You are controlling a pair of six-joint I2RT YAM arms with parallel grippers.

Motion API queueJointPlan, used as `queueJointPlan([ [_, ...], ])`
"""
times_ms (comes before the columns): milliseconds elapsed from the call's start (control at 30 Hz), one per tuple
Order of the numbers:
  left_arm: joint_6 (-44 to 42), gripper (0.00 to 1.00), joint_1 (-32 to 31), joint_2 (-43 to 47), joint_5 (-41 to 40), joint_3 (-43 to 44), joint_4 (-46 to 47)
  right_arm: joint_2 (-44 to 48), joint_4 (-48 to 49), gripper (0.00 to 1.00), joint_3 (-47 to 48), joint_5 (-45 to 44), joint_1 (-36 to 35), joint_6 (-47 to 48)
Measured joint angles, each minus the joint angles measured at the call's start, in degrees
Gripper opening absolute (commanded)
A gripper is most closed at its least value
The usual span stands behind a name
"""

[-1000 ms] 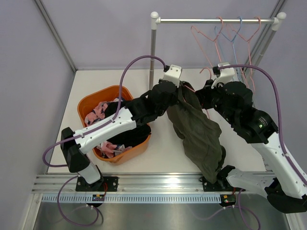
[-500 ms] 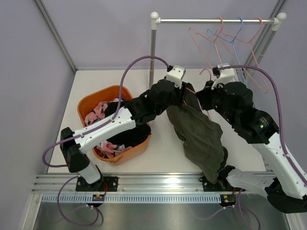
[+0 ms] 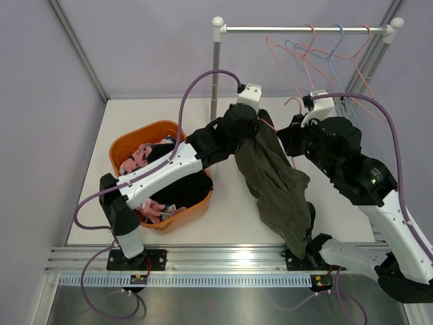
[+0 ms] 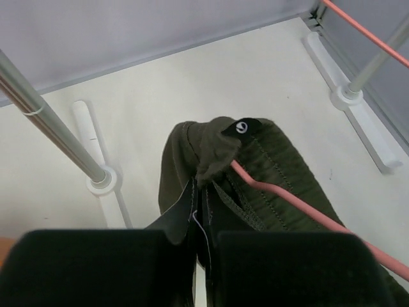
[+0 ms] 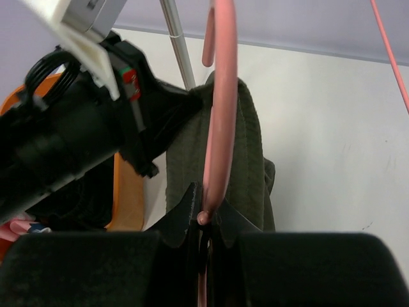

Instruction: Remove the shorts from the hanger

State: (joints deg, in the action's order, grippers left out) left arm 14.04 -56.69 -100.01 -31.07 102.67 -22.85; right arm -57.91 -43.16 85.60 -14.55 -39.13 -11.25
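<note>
The olive green shorts [image 3: 277,183] hang from a pink hanger [image 5: 220,96] above the table's middle, their lower end trailing to the near edge. My right gripper [image 5: 206,204] is shut on the hanger's pink wire, held up beside the shorts [image 5: 246,147]. My left gripper [image 4: 199,192] is shut on the bunched waistband of the shorts [image 4: 275,173], just beside the hanger's arm [image 4: 287,201]. From above, the left gripper [image 3: 256,128] is at the top of the garment and the right gripper a little to its right. More shorts, pink patterned [image 3: 139,157] and black [image 3: 183,189], lie in the basket.
An orange basket [image 3: 128,145] stands left of centre under the left arm. A clothes rack with a silver post [image 3: 216,74] and top rail [image 3: 304,29] stands at the back, with several empty wire hangers [image 3: 325,54] on it. The rack's foot [image 4: 96,173] rests on the table.
My left gripper opened, shifted slightly toward the back and shut again on the waistband. The olive shorts hang nearly as before. The right gripper kept its hold on the hanger.
</note>
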Motion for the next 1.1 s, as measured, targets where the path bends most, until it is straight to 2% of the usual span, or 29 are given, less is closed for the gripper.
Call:
queueJointPlan([
  [367,0.90,0.00,7.04,-4.98,0.98,2.60,-1.62,4.09,-0.76,0.00,0.24,0.55,0.00,0.02],
  [500,0.81,0.00,7.04,-3.89,5.42,-0.50,0.70,4.22,-1.31,0.00,1.25,0.46,0.00,0.33],
  [567,0.04,0.00,6.08,-1.77,7.41,-4.96,2.43,3.98,-1.31,0.00,1.42,0.15,-0.02,0.66],
  [700,-2.58,0.00,1.55,5.70,11.21,-14.95,4.24,2.56,-0.74,0.00,1.77,-1.25,-0.24,1.73],
  [867,-8.57,0.00,-10.32,17.27,20.15,-21.38,5.77,-1.18,2.29,0.00,2.43,-3.34,-0.26,3.61],
  [1000,-13.62,0.00,-18.91,26.34,24.98,-23.56,5.68,-6.86,4.63,0.00,5.14,-5.64,-0.24,5.38],
  [1100,-15.69,0.00,-20.46,30.88,23.61,-23.58,5.14,-12.79,5.07,0.00,9.86,-8.04,-0.04,6.47],
])
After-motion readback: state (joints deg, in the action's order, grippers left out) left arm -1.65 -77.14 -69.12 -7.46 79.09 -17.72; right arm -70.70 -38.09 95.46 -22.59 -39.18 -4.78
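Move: The left hand already pinches the shorts' waistband. From it the pink hanger's neck, in the right hand's grip, lies some 8 cm right, 7 cm back and 5 cm higher; the bulk of the shorts hangs about 12 cm back, 5 cm right and 13 cm below. The orange basket is roughly 31 cm left, 6 cm back and 25 cm down. From the right hand the waistband is about 7 cm ahead, 8 cm left and 6 cm lower. Keeping its pinch on the waistband, the left hand first carries it about 5 cm forward and a little left while sinking, then reverses and sweeps it fast some 29 cm back towards the robot, away from the hanger, turning close to 50 degrees clockwise and climbing about 12 cm from its low point by the end. The right hand keeps hold of the hanger's neck, easing 2 cm back and up and then going 8 cm forward with a slight drift left, against the left hand's pull. ##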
